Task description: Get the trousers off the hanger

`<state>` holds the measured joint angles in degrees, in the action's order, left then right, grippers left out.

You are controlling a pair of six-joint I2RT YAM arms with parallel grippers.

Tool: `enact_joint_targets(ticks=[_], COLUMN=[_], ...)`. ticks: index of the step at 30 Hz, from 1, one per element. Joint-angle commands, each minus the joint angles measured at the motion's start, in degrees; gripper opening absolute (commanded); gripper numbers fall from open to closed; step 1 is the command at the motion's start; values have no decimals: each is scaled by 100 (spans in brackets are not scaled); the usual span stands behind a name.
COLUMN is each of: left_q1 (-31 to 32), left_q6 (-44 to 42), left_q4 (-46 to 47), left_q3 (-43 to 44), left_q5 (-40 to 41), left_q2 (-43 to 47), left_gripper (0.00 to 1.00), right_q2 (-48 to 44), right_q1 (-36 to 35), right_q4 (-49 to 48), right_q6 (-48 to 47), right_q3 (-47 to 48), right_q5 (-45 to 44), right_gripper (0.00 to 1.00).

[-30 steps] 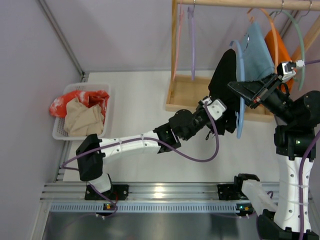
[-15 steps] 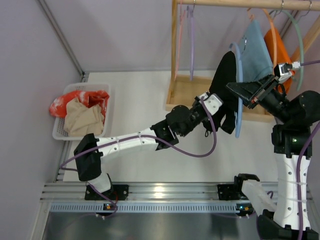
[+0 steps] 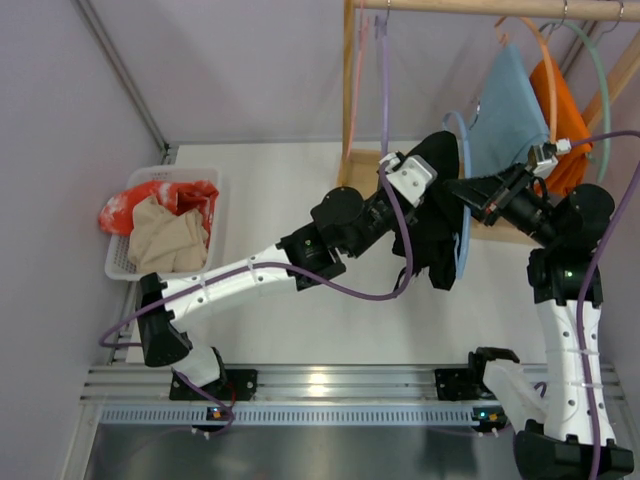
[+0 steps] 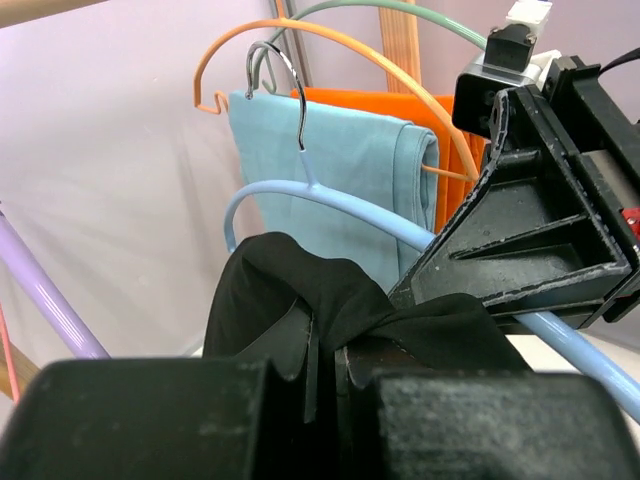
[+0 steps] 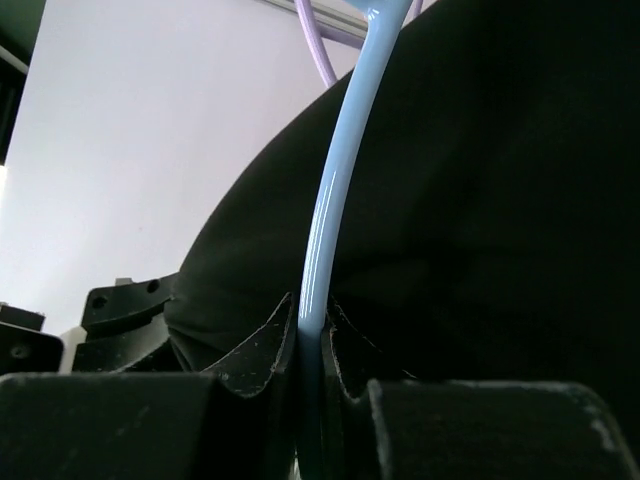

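Note:
The black trousers [image 3: 440, 205] hang draped over the light blue hanger [image 3: 463, 215], which is off the rail and held in the air. My left gripper [image 3: 428, 190] is shut on a fold of the trousers [image 4: 300, 290]. My right gripper [image 3: 470, 190] is shut on the hanger's blue bar [image 5: 330, 200], with the trousers [image 5: 480, 200] draped on both sides of it. In the left wrist view the hanger [image 4: 350, 205] with its metal hook runs under the right gripper's black body.
A wooden rack [image 3: 372, 190] stands at the back with a light blue cloth [image 3: 505, 110] and an orange cloth [image 3: 560, 110] on hangers, plus purple [image 3: 383, 60] and pink empty hangers. A white basket [image 3: 215, 235] of clothes sits at the left.
The right arm has moved down, carrying the hanger and trousers. The left gripper has risen and pulled the trousers leftward along the hanger.

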<state>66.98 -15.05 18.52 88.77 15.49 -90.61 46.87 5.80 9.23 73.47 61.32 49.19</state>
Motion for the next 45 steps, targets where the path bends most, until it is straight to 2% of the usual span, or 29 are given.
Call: enact_joint_targets(ticks=[1,19,25,30,34,35,37,40,45], left_q1=[26,26,26,-9,-1017,-1629,-2187,-3249,-4481], left_q6=[186,-490,-815,-1474,-880,-729,-527,-368,-402], left_q4=[468,433,442,503,285,162,134,134,108], left_q3=[693,2627,2996,2980,2663,2645,2279,1813,996], left_q5=[95,192,358,841,1131,1210,1255,1290,1422], left_q2=[483,289,395,771,1168,1238,1562,2072,2977], left_gripper=[0,0,0,0,0,0,0,0,0], right_q2=[-55,-38,-55,-73,-56,-64,-55,-12,76], right_q1=[79,219,290,290,290,290,290,299,299], right_q4=[-256,395,588,720,781,790,825,869,887], right_q6=[-561,-1581,-1757,-1907,-1968,-1977,-2073,-2144,-2170], right_q3=[-137,-648,-543,-410,-314,-296,-252,-226,-182], right_q5=[-225,-498,-472,-463,-463,-463,-463,-463,-480], right_gripper=[0,0,0,0,0,0,0,0,0])
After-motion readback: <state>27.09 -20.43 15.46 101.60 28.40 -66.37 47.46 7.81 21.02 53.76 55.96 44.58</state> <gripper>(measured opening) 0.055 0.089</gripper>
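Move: Out beyond the left hand, which already holds the black trousers, the white basket lies about 54 cm to its left, 14 cm farther out and 41 cm lower. The blue hanger is roughly 4 cm to that hand's right, level fore-and-aft and 3 cm lower; the light-blue trousers hang about 14 cm right and 14 cm ahead at its height. From the right hand, pinching the hanger, the black trousers' middle is some 4 cm left, 1 cm ahead and 4 cm lower. Drawing the pinched black trousers up off the blue hanger, the left hand climbs over 20 cm while easing left, then sweeps fast and level to the left, about 40 cm sideways in all, turning some 50 degrees counter-clockwise with its fingers tipping upward. The right hand keeps its pinch on the hanger and draws it down against the lift. ##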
